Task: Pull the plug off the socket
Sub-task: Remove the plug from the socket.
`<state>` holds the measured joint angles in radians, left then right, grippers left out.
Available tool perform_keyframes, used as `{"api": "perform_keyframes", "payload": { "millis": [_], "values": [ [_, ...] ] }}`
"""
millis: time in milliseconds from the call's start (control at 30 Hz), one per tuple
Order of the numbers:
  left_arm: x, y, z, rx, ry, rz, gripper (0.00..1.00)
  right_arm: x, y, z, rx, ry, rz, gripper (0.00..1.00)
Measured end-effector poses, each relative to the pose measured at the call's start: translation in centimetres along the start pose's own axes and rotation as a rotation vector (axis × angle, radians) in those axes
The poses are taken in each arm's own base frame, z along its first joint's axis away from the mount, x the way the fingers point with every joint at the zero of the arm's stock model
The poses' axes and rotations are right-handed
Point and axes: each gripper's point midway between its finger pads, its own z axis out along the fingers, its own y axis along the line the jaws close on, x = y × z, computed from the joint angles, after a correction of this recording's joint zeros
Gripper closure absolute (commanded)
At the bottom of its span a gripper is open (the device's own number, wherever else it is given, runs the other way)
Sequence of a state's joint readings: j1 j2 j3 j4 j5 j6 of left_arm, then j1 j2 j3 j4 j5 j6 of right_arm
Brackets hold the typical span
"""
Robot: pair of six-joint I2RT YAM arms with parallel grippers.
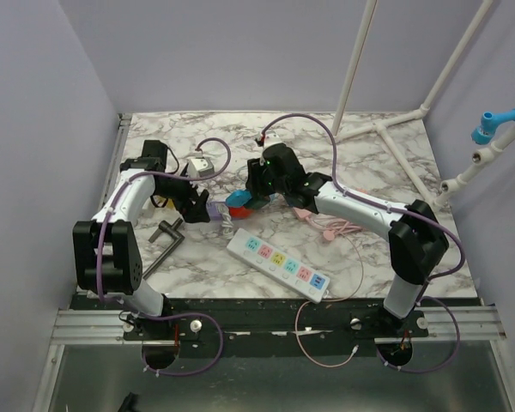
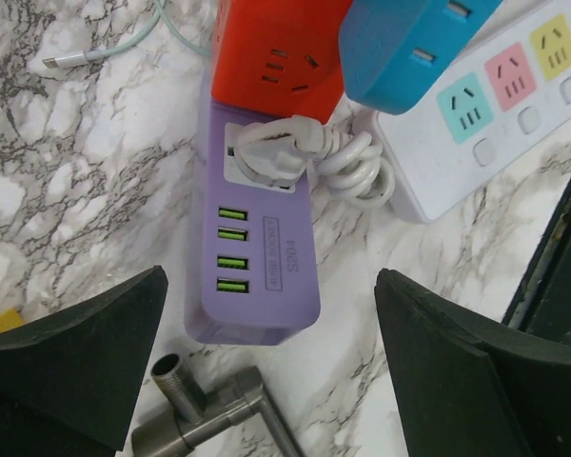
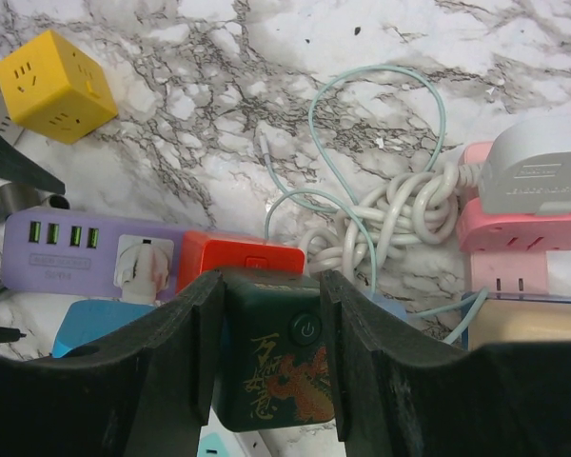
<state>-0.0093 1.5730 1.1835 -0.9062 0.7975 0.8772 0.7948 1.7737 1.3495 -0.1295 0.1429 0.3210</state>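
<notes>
A purple socket strip point(image 2: 257, 276) lies on the marble table with a white plug point(image 2: 271, 152) seated in its outlet, the plug's white cord coiled beside it. My left gripper point(image 2: 269, 305) hangs open above the strip's USB end, one finger on either side and neither touching it. The strip point(image 3: 62, 252) and plug point(image 3: 143, 267) also show at the left of the right wrist view. My right gripper point(image 3: 271, 286) is shut on a dark green cube socket point(image 3: 271, 352) with a gold dragon print, beside the red socket point(image 3: 243, 255).
A red socket point(image 2: 276, 48) and a blue one point(image 2: 409, 43) crowd the purple strip's far end. A white pastel-button power strip point(image 1: 279, 264) lies in front. A metal pipe fitting point(image 2: 200, 414) sits under my left gripper. Yellow cube point(image 3: 57, 86), tangled cords point(image 3: 400, 214) and a pink socket point(image 3: 523, 238) lie nearby.
</notes>
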Motion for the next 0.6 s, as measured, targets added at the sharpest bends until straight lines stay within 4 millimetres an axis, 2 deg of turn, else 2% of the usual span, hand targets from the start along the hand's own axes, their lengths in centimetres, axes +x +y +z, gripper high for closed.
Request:
{"api": "perform_keyframes", "payload": {
  "millis": [133,333,433,600],
  "values": [
    [-0.1,-0.6,0.3,0.02,-0.01,-0.13,0.15,0.0,0.0,0.0,0.001,0.0,0.0,0.5],
    [0.3,-0.9,0.9,0.041,0.0,-0.269,0.27,0.2,-0.2,-0.4,0.003,0.0,0.001,0.5],
    [0.6,-0.9,1.3,0.047,0.008,-0.315,0.33,0.3,-0.3,-0.7,0.004,0.001,0.003,0.51],
    [1.0,-1.0,1.9,0.054,0.017,-0.386,0.51,0.4,-0.4,-1.2,0.007,-0.003,0.005,0.51]
  ]
}}
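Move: Down to the left hand's right lies the purple strip it goes for, its middle about 7 cm right, 1 cm ahead and some 3 cm lower, the USB end nearest. The white plug sits about 7 cm right and level fore and aft; the red block is roughly 11 cm right, 1 cm ahead. From the right hand, which already holds the dark green block, the strip's middle is about 9 cm left, 4 cm back and 4 cm lower. Rolling some 20 degrees about the line of its fingers, counter-clockwise seen from behind the hand, the left hand sinks and eases right and slightly back, about 2 cm in all, onto the purple strip's USB end. Its wide-open fingers close partway until they meet the strip's two long sides. The right hand keeps the dark green block gripped and drifts about 1 cm right and back. ##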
